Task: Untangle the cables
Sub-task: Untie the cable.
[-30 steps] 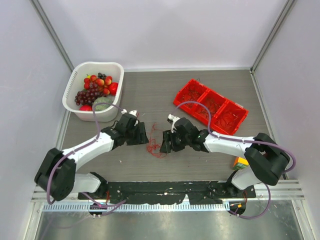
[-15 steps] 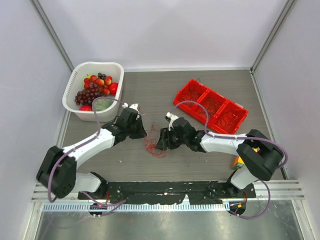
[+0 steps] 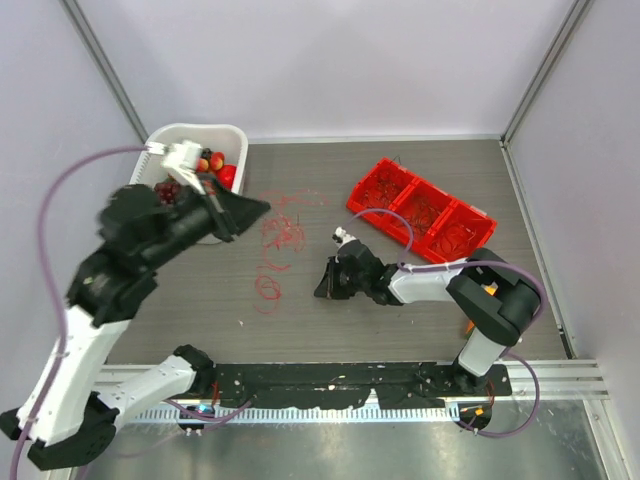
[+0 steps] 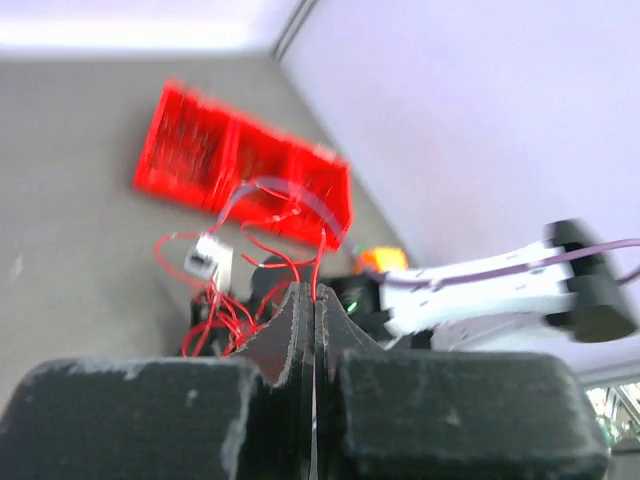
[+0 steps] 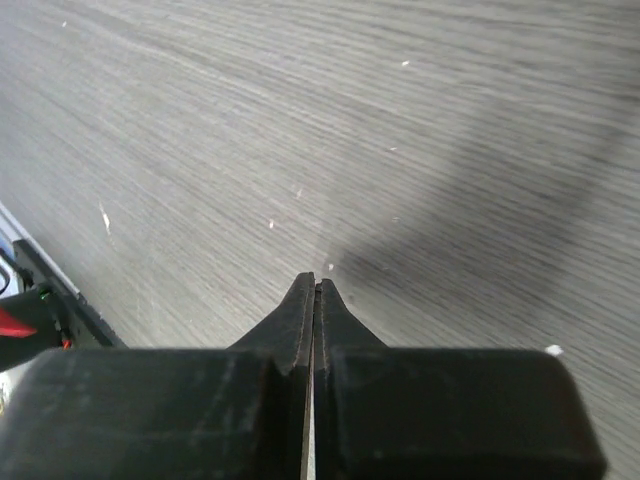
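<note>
The cables [image 3: 279, 231] are thin red wires, blurred, strung in the air from my left gripper [image 3: 260, 207], with a lower loop [image 3: 268, 289] over the table. The left arm is raised high near the basket. In the left wrist view the left gripper [image 4: 315, 291] is shut on a red wire; more red loops [image 4: 222, 312] and a small white connector [image 4: 209, 260] hang beyond it. My right gripper [image 3: 321, 289] is low on the table, right of the loop. In the right wrist view it [image 5: 316, 284] is shut over bare table; no wire shows in it.
A white basket [image 3: 234, 133] of fruit stands at the back left, partly behind the left arm. A red tray [image 3: 421, 211] with three compartments lies at the back right and shows in the left wrist view [image 4: 242, 172]. An orange-yellow object [image 3: 482, 325] sits by the right arm's base.
My left arm has swung up and back towards the basket, pulling the red wires off the table and stretching them out. The right gripper has stayed low, almost in place.
</note>
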`<state>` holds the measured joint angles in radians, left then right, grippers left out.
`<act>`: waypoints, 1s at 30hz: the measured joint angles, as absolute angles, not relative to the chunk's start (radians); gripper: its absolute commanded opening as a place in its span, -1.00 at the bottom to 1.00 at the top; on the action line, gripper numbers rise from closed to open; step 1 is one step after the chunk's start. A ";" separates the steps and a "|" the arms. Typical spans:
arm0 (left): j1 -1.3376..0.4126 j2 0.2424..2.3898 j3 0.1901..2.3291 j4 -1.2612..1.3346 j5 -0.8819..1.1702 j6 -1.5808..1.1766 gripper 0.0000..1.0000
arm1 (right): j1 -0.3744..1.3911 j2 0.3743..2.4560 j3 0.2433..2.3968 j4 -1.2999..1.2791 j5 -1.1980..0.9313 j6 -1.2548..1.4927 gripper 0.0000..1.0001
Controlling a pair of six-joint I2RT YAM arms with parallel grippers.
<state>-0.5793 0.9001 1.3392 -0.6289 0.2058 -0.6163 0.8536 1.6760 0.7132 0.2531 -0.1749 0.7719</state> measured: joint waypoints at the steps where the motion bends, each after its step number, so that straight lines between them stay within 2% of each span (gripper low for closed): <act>1: -0.579 0.901 1.408 -0.643 0.205 -0.608 -1.00 | 0.848 1.676 0.712 0.252 -0.162 0.776 -0.97; 3: -0.579 0.903 1.555 -0.664 0.201 -0.587 -1.00 | 0.839 1.671 0.711 0.241 -0.144 0.777 -0.85; 5: -0.579 0.901 1.649 -0.681 0.194 -0.570 -1.00 | 0.827 1.647 0.710 0.203 -0.126 0.760 -0.53; 6: -0.579 0.897 1.679 -0.689 0.191 -0.566 -1.00 | 0.824 1.626 0.710 0.179 -0.117 0.746 -0.43; 8: -0.579 0.896 1.697 -0.705 0.176 -0.562 -1.00 | 0.817 1.560 0.711 0.130 -0.100 0.706 -0.09; 10: -0.579 0.910 1.674 -0.730 0.163 -0.564 -1.00 | 0.814 1.480 0.722 0.079 -0.090 0.659 0.13; 12: -0.579 0.939 1.626 -0.742 0.158 -0.567 -1.00 | 0.814 1.400 0.752 0.042 -0.100 0.612 0.26; 19: -0.579 1.065 1.469 -0.772 0.169 -0.577 -1.00 | 0.814 1.247 0.819 0.077 -0.228 0.526 0.37; 30: -0.579 1.021 1.411 -0.754 0.209 -0.595 -1.00 | 0.816 1.221 1.081 -0.049 -0.159 0.530 0.45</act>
<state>-0.5793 1.0206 1.4109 -0.7544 0.2092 -0.5949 0.8158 1.2205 1.0805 -0.0494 -0.1585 0.5304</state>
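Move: The left gripper is high up with the red cable already pinched; its tangle dangles almost straight beneath, centred some 16 cm below and about 1 cm ahead and to the right. The white basket stands roughly 25 cm ahead, 23 cm left and 33 cm lower. From the right gripper, shut and empty near the table, the cable's held end is about 7 cm left, nearly level in reach (1 cm back) and 37 cm above; the red tray lies some 22 cm ahead, 22 cm right, at about its height. Shake the cable with the left gripper: keep the pinch, jerk it up about 12 cm and slightly back, then drop it some 16 cm while swinging forward, and steady there. Meanwhile lift the right gripper some 28 cm off the table towards the held end, opening its fingers wide and tilting them up to nearly level, and bring it close beside the left fingertips without closing. ##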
